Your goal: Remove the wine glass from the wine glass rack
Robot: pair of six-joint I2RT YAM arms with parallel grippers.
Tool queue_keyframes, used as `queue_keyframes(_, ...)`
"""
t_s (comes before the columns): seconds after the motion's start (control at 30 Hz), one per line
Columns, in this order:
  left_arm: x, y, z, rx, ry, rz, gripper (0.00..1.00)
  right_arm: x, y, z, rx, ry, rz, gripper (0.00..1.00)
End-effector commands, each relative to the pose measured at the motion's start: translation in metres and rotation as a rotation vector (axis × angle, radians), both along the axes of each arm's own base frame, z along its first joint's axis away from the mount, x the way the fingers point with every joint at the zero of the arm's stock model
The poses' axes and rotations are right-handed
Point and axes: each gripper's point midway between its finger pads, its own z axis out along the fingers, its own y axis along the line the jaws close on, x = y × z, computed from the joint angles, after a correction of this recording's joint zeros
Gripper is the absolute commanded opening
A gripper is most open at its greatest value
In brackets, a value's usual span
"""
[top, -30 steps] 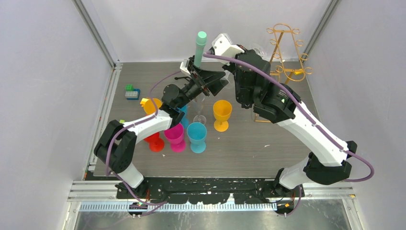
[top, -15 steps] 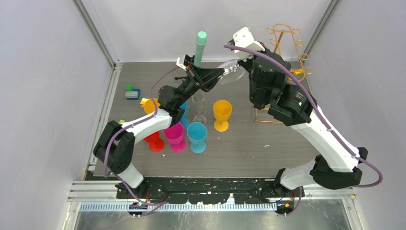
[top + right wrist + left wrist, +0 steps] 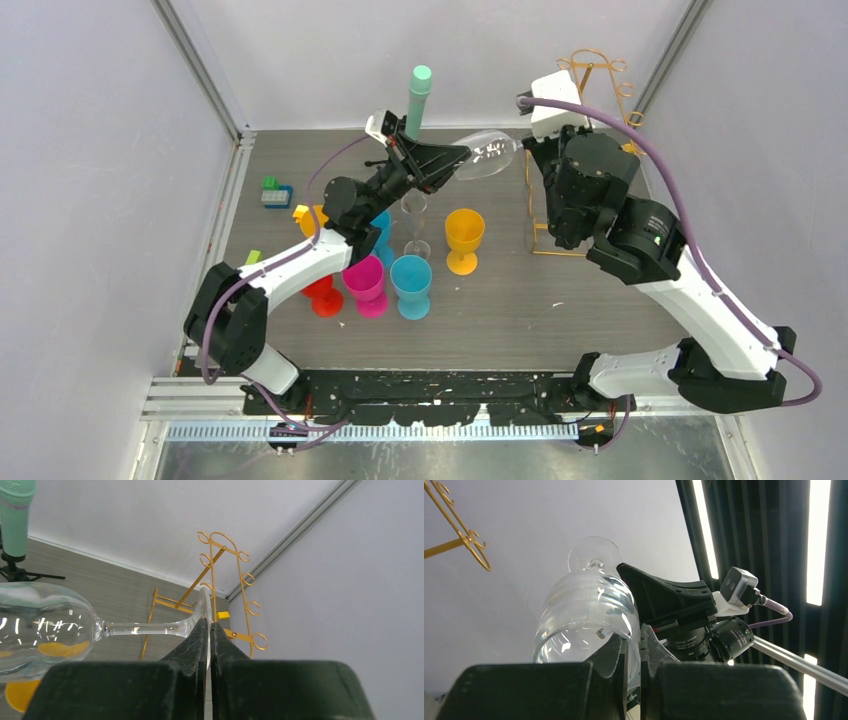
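A clear wine glass (image 3: 487, 155) hangs on its side in the air, between the two arms and left of the gold wire wine glass rack (image 3: 598, 75). My right gripper (image 3: 526, 150) is shut on the glass's round foot; in the right wrist view the foot's edge sits pinched at the right gripper (image 3: 209, 629), and the stem (image 3: 145, 628) and bowl (image 3: 45, 625) stretch left. My left gripper (image 3: 455, 158) is shut on the bowl's rim. In the left wrist view one finger of the left gripper (image 3: 634, 647) is inside the wine glass (image 3: 584, 605) and the other outside. The rack (image 3: 225, 580) stands apart behind the glass.
A black tripod with a mint-green cylinder (image 3: 418, 95) stands at the back. Below the glass stand a clear tall glass (image 3: 415, 225) and several coloured plastic goblets, among them yellow (image 3: 464, 238), blue (image 3: 411, 285) and pink (image 3: 366, 285). Small toy blocks (image 3: 276, 192) lie at the left.
My left gripper has closed on the bowl's rim. My right arm has carried the glass to the right, and the left arm has reached after it.
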Motion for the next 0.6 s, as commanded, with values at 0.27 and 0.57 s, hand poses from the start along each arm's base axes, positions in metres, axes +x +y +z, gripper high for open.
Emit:
queue_keyframes(0.27,-0.025,0.012,0.019,0.136,-0.107,0.091,0.00,-0.003,0.019,-0.038,0.283,0.028,0.011,0.37)
queue_keyframes(0.57,-0.041,0.030,0.020,0.298,-0.231,0.237,0.00,-0.023,0.021,-0.028,0.562,0.034,0.152,0.61)
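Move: The clear wine glass lies on its side between the hands, its rim already pinched by the left and its foot by the right. Its middle is about 7 cm right and 2 cm ahead of the left hand, some 9 cm left and 3 cm ahead of the right. From the left hand, the orange goblet stands nearly straight below, some 38 cm down and 3 cm back; the light-blue goblet is about 10 cm left and 12 cm back. The rack stands some 12 cm ahead and 6 cm right of the right hand, lower. The right fingers let go of the wine glass's foot and open wide, the hand sinking about 5 cm with a smaller shift left as it rolls nearly 20 degrees, left side up. The left hand keeps its pinch on the rim, drawing the glass back some 2 cm and slightly left, and rolls its left side up about 15 degrees. ##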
